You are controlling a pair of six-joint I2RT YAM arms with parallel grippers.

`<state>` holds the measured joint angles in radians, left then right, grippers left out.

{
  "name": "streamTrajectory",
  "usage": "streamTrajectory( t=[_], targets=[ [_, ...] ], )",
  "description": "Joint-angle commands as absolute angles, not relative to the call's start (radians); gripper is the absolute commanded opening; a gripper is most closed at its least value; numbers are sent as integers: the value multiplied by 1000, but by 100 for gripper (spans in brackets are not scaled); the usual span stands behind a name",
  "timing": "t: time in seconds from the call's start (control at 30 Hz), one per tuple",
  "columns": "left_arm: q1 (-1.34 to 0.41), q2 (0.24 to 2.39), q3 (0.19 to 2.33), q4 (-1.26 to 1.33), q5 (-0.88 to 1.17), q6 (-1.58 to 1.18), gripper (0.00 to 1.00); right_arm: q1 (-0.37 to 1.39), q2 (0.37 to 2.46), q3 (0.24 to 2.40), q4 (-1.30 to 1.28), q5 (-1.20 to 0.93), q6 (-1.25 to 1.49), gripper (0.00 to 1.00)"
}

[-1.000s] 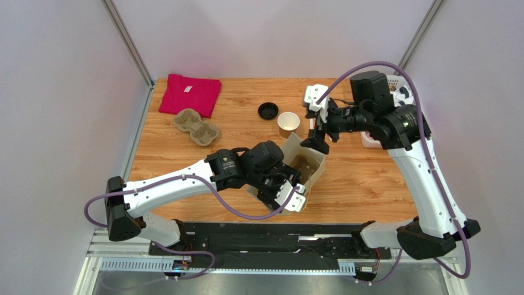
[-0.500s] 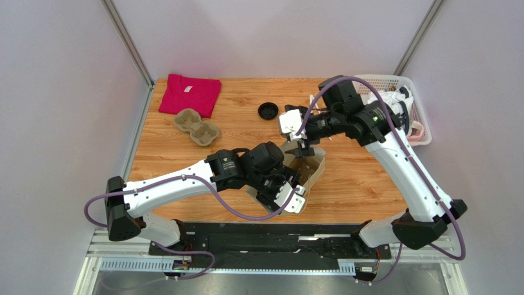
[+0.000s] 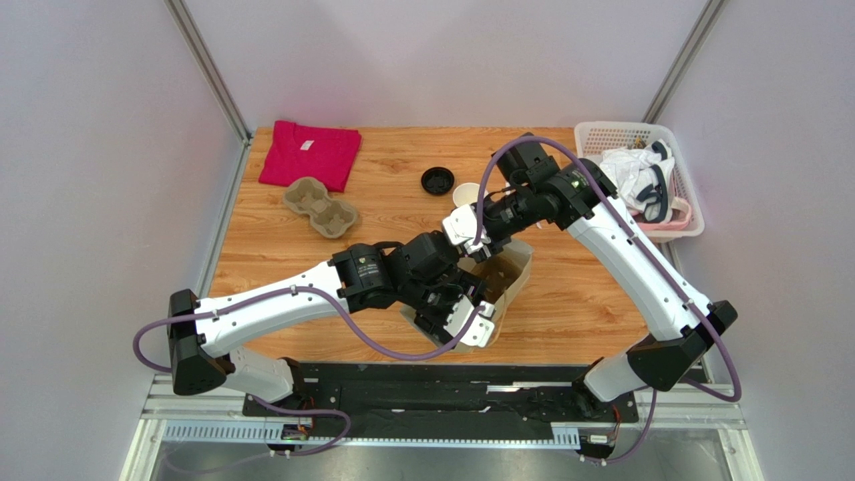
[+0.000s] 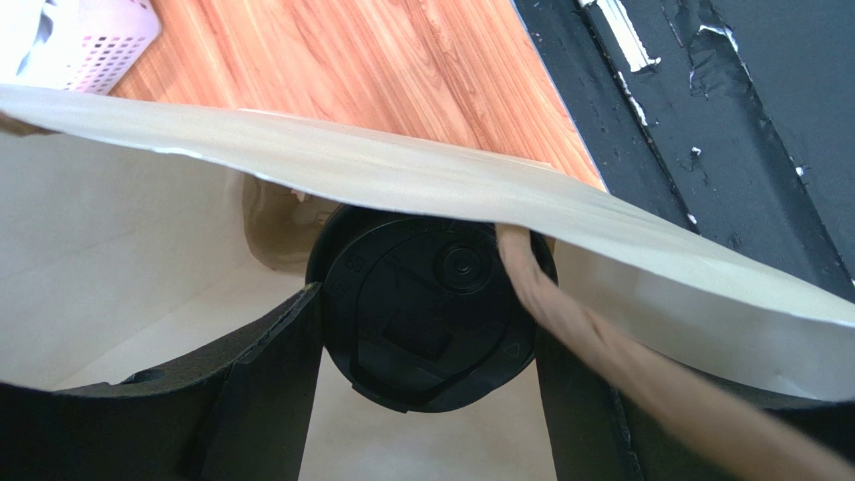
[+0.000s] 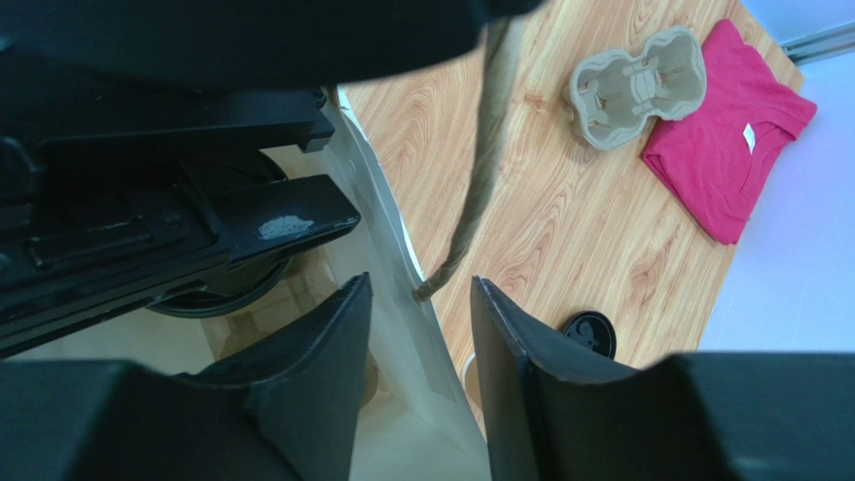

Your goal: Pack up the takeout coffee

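Note:
The takeout coffee [image 4: 432,311] shows as a round black lid inside the open paper bag [image 3: 507,273]. My left gripper [image 4: 426,321] reaches into the bag and is shut on the coffee, one finger on each side of the lid. In the top view my left gripper [image 3: 470,306] is at the bag's near side and hides the cup. My right gripper [image 3: 480,238] is at the bag's far rim. In the right wrist view it [image 5: 419,286] is open and straddles the bag wall [image 5: 396,291], one finger inside and one outside. The bag's twine handle [image 5: 482,170] hangs in front.
An open tan cup [image 3: 463,191] and a loose black lid [image 3: 437,180] sit behind the bag. A cardboard cup carrier [image 3: 321,207] and a red shirt [image 3: 309,152] lie at the back left. A white basket [image 3: 682,190] of clothes stands at the back right.
My right arm has swung left and down from beside the open cup to the bag's far rim. My left gripper has stayed in the bag with the coffee.

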<state>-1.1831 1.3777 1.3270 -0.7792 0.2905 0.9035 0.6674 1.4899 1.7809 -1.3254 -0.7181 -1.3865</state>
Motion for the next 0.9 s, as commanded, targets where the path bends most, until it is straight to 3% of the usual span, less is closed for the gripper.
streamTrajectory(
  t=[0.0, 0.07, 0.1, 0.13, 0.33, 0.47, 0.87],
  targets=[
    [-1181, 1336, 1338, -790, 295, 917, 17, 676, 1474, 1779, -1402, -758, -1448, 39],
    [-1181, 1335, 1338, -792, 287, 916, 17, 683, 1474, 1769, -1410, -750, -1448, 26],
    [-1181, 1335, 1339, -796, 284, 914, 17, 683, 1473, 1766, -1407, -744, -1436, 8],
    [-1181, 1335, 1341, -801, 281, 913, 17, 684, 1471, 1767, -1399, -738, -1410, 0],
    [-1180, 1324, 1339, -831, 212, 910, 17, 681, 1444, 1801, -1286, -640, -1127, 0],
    [-1172, 1299, 1331, -836, 163, 893, 16, 681, 1350, 1700, -1042, -485, -912, 0],
    [-1066, 1296, 1345, -753, 34, 730, 16, 686, 1191, 1562, -865, -281, -480, 0]
  ],
)
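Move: For the right hand, the bag's far rim, with the handle's root, is right between its half-open fingertips, barely 1 cm below the hand point. The cup held in the left hand is about 8 cm back, 4 cm left and 12 cm lower. The open cup on the table stands some 14 cm ahead, 2 cm left and 25 cm down. From the left hand, the carrier in the bag lies about 5 cm ahead, 6 cm right and 17 cm down. Barely easing back at first, the right hand shuts its fingers on the handle and rim of the bag's far side, then draws them right and up about 3 cm each way and a little forward, turning some 35 degrees clockwise. The left hand keeps its grip on the lidded cup inside the bag and carries it forward about 5 cm and left about 4, mostly in the second half, turning slightly counter-clockwise. ##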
